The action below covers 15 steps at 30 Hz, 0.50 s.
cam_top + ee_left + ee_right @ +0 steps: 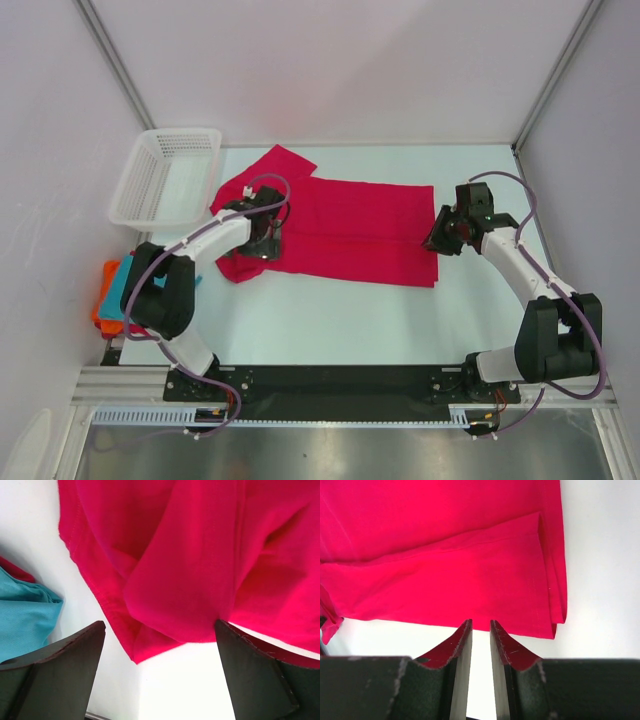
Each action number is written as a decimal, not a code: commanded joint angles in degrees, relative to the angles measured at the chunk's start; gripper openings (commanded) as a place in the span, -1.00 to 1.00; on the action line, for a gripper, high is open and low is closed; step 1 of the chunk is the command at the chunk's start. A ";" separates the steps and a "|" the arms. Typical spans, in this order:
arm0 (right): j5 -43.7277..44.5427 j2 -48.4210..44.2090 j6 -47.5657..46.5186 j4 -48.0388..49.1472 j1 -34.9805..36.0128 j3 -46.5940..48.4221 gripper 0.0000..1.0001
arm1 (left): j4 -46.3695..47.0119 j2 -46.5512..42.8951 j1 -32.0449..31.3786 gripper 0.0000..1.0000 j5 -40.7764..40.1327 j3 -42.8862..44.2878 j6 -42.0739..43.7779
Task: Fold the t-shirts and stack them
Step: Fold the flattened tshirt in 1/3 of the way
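Note:
The crimson-pink t-shirt point(350, 230) lies flat across the table, folded into a long band, with a sleeve bunched at its left end point(170, 555). My left gripper point(265, 243) hovers over that left end; its jaws point(160, 625) stand wide open with nothing between them. At the shirt's right hem point(470, 580) my right gripper point(438, 240) hovers. Its jaws point(480, 622) are a narrow gap apart, bare table showing between them, tips just short of the hem. The teal t-shirt point(125, 280) point(22, 615) and the orange t-shirt point(103, 303) lie piled at the table's left edge.
A white mesh basket point(130, 195) stands at the back left corner, beside the shirt's upper sleeve. Walls close in the table on the left, back and right. The arm bases and a black rail point(330, 380) run along the near edge.

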 commanded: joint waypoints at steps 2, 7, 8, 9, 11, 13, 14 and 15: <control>0.77 -0.93 -0.89 0.21 0.38 0.82 -0.48 | 0.50 0.47 -4.48 0.92 -1.72 3.89 2.13; 1.12 -1.37 -1.15 -0.05 0.38 0.82 -0.48 | 1.46 1.97 -8.53 0.90 -1.01 4.69 3.63; 1.12 -1.37 -1.24 -0.05 0.38 0.73 -0.48 | 1.64 2.06 -8.62 0.90 -0.40 4.34 3.54; 1.39 -1.46 -1.15 -0.23 0.47 0.73 -0.48 | 1.90 2.06 -8.62 0.90 -0.40 3.99 3.28; 1.39 -1.46 -1.33 -0.32 0.29 0.56 -0.48 | 2.17 1.88 -8.62 0.90 -0.57 3.38 3.10; 1.48 -1.55 -1.24 -0.23 0.38 0.29 -0.48 | 1.99 1.97 -8.62 0.90 -1.01 3.11 3.27; 1.48 -1.46 -1.33 -0.14 0.29 0.20 -0.48 | 1.82 1.97 -8.62 0.90 -1.27 2.94 3.19; 1.39 -1.46 -1.33 -0.14 0.29 0.12 -0.49 | 1.64 2.23 -8.53 0.90 -1.89 2.85 3.19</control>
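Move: The red t-shirt's near edge runs just under the left hand. The stretch of edge it heads for is roughly 6 cm to its right, about 1 cm back and some 6 cm below. The folded sleeve lies about 4 cm to its left, level with it and as far below; the teal shirt stack is some 26 cm left and 4 cm back. From the right hand that stretch of edge lies around 33 cm left, 3 cm ahead and 11 cm below. The left hand, fingers still wide open and pointing steeply down, sweeps about 5.5 cm to the right, low along the near edge of the red t-shirt and away from the folded sleeve and the teal stack, then comes to rest. It turns some 10 degrees clockwise on the way and hardly changes height, so the sleeve flap's tip, which showed right at its right-hand finger, ends up between the fingers in its view, with no grip on the cloth. ##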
